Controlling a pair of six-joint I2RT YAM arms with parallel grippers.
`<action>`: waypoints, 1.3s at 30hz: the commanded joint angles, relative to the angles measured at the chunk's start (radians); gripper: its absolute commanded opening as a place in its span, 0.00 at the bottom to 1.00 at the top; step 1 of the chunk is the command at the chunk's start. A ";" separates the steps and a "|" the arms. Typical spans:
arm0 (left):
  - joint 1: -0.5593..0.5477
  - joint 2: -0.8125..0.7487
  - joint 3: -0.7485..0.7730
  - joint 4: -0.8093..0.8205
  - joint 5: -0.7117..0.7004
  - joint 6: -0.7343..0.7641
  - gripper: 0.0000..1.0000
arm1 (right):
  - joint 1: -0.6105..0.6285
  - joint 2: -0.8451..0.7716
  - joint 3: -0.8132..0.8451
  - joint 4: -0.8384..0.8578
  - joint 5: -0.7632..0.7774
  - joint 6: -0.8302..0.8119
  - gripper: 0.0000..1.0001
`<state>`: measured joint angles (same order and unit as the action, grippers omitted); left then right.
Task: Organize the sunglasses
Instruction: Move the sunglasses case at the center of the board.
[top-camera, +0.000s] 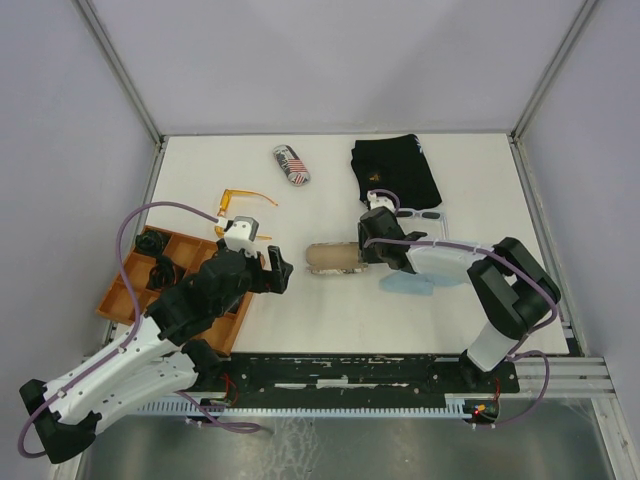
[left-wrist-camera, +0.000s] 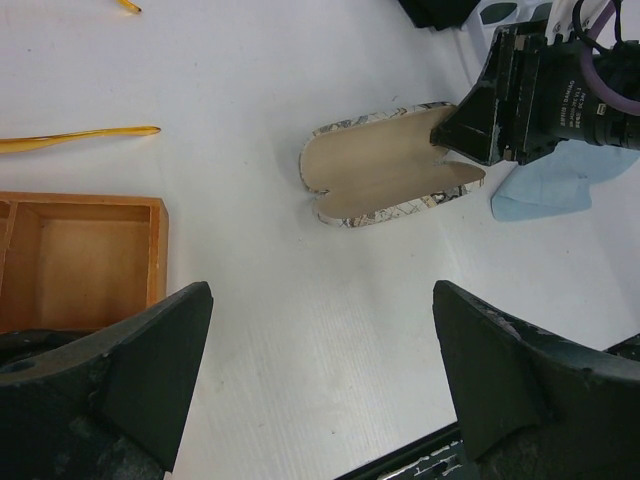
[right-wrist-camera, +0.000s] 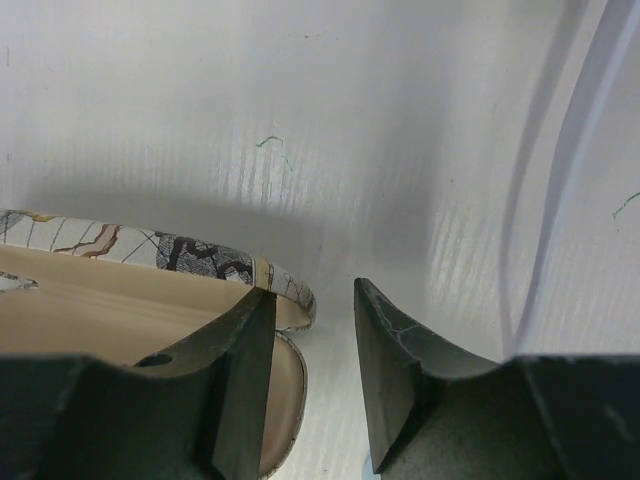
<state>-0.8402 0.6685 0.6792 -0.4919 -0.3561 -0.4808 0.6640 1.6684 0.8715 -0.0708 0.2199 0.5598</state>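
The orange-amber sunglasses (top-camera: 240, 200) lie unfolded on the white table at the back left; one thin arm (left-wrist-camera: 80, 138) shows in the left wrist view. The white-framed sunglasses (top-camera: 427, 214) lie behind my right arm, partly hidden by it. An open printed glasses case (top-camera: 335, 258) with a tan lining (left-wrist-camera: 380, 165) lies mid-table. My right gripper (top-camera: 363, 250) is at its right end. Its jaws (right-wrist-camera: 315, 290) stand a little apart, one finger over the lining and the case's rim (right-wrist-camera: 290, 290) between them, not pinched. My left gripper (top-camera: 278, 270) (left-wrist-camera: 322, 290) hangs wide open and empty left of the case.
A wooden compartment tray (top-camera: 125, 290) (left-wrist-camera: 158, 250) sits at the near left with black items in it. A closed flag-print case (top-camera: 291, 165) and a black cloth (top-camera: 395, 170) lie at the back. A light blue cloth (top-camera: 408, 285) (left-wrist-camera: 540, 190) lies under my right arm.
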 joint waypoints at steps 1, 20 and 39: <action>-0.001 -0.007 0.003 0.034 0.005 -0.004 0.97 | -0.009 0.006 0.041 0.056 -0.002 -0.002 0.43; -0.001 -0.029 -0.006 0.041 0.024 -0.010 0.93 | -0.022 -0.003 0.021 0.127 -0.023 -0.062 0.08; -0.001 -0.047 -0.016 0.079 0.031 -0.044 0.93 | -0.114 0.124 0.162 0.162 -0.105 -0.200 0.10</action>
<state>-0.8402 0.6323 0.6662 -0.4732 -0.3332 -0.4812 0.5648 1.7767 0.9833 0.0463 0.1421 0.3828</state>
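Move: The open sunglasses case lies at the right hand's fingertips. Its right end is between them, its middle about 7 cm to the left and 1 cm nearer the base, roughly at finger height. From that hand, the white sunglasses are about 13 cm right and 5 cm ahead, the black cloth some 20 cm ahead and 8 cm right, and the blue cloth about 16 cm right and 5 cm back. From the left hand, the case is roughly 8 cm ahead, 11 cm right and 15 cm below. Pinching the rim at the case's right end, the right fingers close from half open almost to shut while the hand creeps forward about 1 cm. Keeping that pinch, the hand then speeds up and draws the case straight forward another 5 cm or so towards the black cloth, rising barely a centimetre, with the fingertips tilting forward by some 5 degrees. ##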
